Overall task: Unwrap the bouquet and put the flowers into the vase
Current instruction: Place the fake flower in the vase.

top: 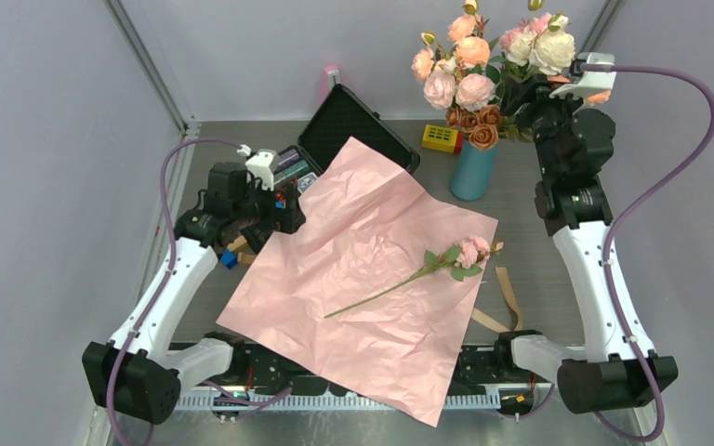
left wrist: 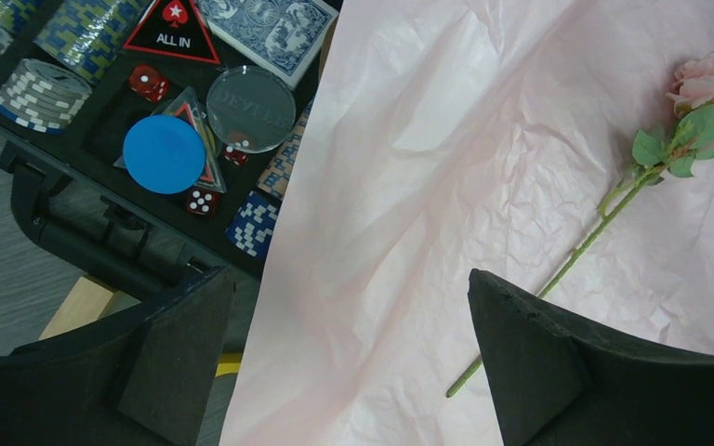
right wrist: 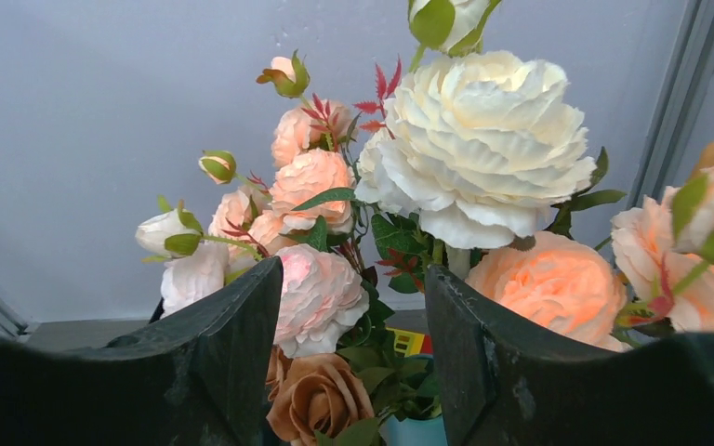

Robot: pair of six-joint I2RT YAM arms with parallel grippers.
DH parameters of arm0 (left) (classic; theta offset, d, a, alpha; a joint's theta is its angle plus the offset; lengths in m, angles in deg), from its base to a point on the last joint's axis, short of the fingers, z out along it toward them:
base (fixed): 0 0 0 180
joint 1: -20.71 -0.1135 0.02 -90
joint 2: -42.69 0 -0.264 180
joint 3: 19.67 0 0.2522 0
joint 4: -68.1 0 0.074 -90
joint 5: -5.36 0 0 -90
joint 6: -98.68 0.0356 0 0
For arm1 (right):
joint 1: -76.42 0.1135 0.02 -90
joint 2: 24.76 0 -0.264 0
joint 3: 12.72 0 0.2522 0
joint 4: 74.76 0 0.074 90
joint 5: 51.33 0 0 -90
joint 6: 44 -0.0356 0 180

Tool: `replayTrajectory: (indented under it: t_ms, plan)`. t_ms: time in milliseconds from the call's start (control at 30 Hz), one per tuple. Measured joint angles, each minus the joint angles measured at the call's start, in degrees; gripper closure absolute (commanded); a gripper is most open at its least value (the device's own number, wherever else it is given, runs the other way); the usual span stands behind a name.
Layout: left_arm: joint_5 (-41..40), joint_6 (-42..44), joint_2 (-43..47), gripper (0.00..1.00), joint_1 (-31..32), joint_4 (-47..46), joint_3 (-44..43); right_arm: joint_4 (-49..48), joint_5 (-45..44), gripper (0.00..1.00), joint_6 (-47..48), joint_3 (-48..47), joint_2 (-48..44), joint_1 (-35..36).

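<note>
A crinkled pink paper sheet [top: 372, 269] lies unfolded flat on the table; no wrapped bouquet shows. One of the flowers [top: 465, 251], a long green stem with small pink roses, lies across it, also in the left wrist view [left wrist: 707, 93]. The teal vase [top: 472, 172] stands at the back and holds a big bunch of pink, cream and rust roses [top: 474, 70]. My right gripper [right wrist: 353, 265] is open, level with those blooms, well above the vase rim [right wrist: 418, 432]. My left gripper [left wrist: 350, 274] hangs wide open over the paper's left edge, holding nothing.
An open black poker-chip case [top: 363, 125] sits at the back left, partly under the paper, with chips, dice and cards [left wrist: 163, 153] inside. A yellow block [top: 442, 138] lies behind the vase. Tan ribbon [top: 507, 297] trails off the paper's right edge. A wooden block [top: 235, 246] lies near the left arm.
</note>
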Motion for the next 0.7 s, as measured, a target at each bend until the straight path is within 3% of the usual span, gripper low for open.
replayTrajectory:
  t_ms: [367,700]
  plan:
    - [3.56,-0.26,-1.20,0.00,2.80,-0.04,0.42,20.87,-3.98,0.35,-6.40,-3.34,-13.88,0.00]
    - [1.95,-3.08,-4.11,0.01,18.01,-2.60,1.53,39.98,-8.55,0.34,-14.10,-0.57,-27.21,0.00]
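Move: The last flower lies on the pink paper: its middle is about 19 cm back, 22 cm left and 46 cm below my right hand, and about 8 cm back, 27 cm right and 20 cm below my left. The vase stands some 8 cm ahead of my right hand, 3 cm left and 37 cm lower. The ribbon lies 23 cm back and 2 cm left of that hand. The poker case is about 10 cm ahead and 3 cm right of my left hand. I draw my empty right hand back about 17 cm from the vase and its blooms, rising slightly, then sinking as its left side rolls up and its fingertips tip down, jaws staying part-open. Meanwhile my left hand, wide open, speeds up to the right by some 10 cm and 5 cm back over the paper towards the flower, turning clockwise nearly 20 degrees. ##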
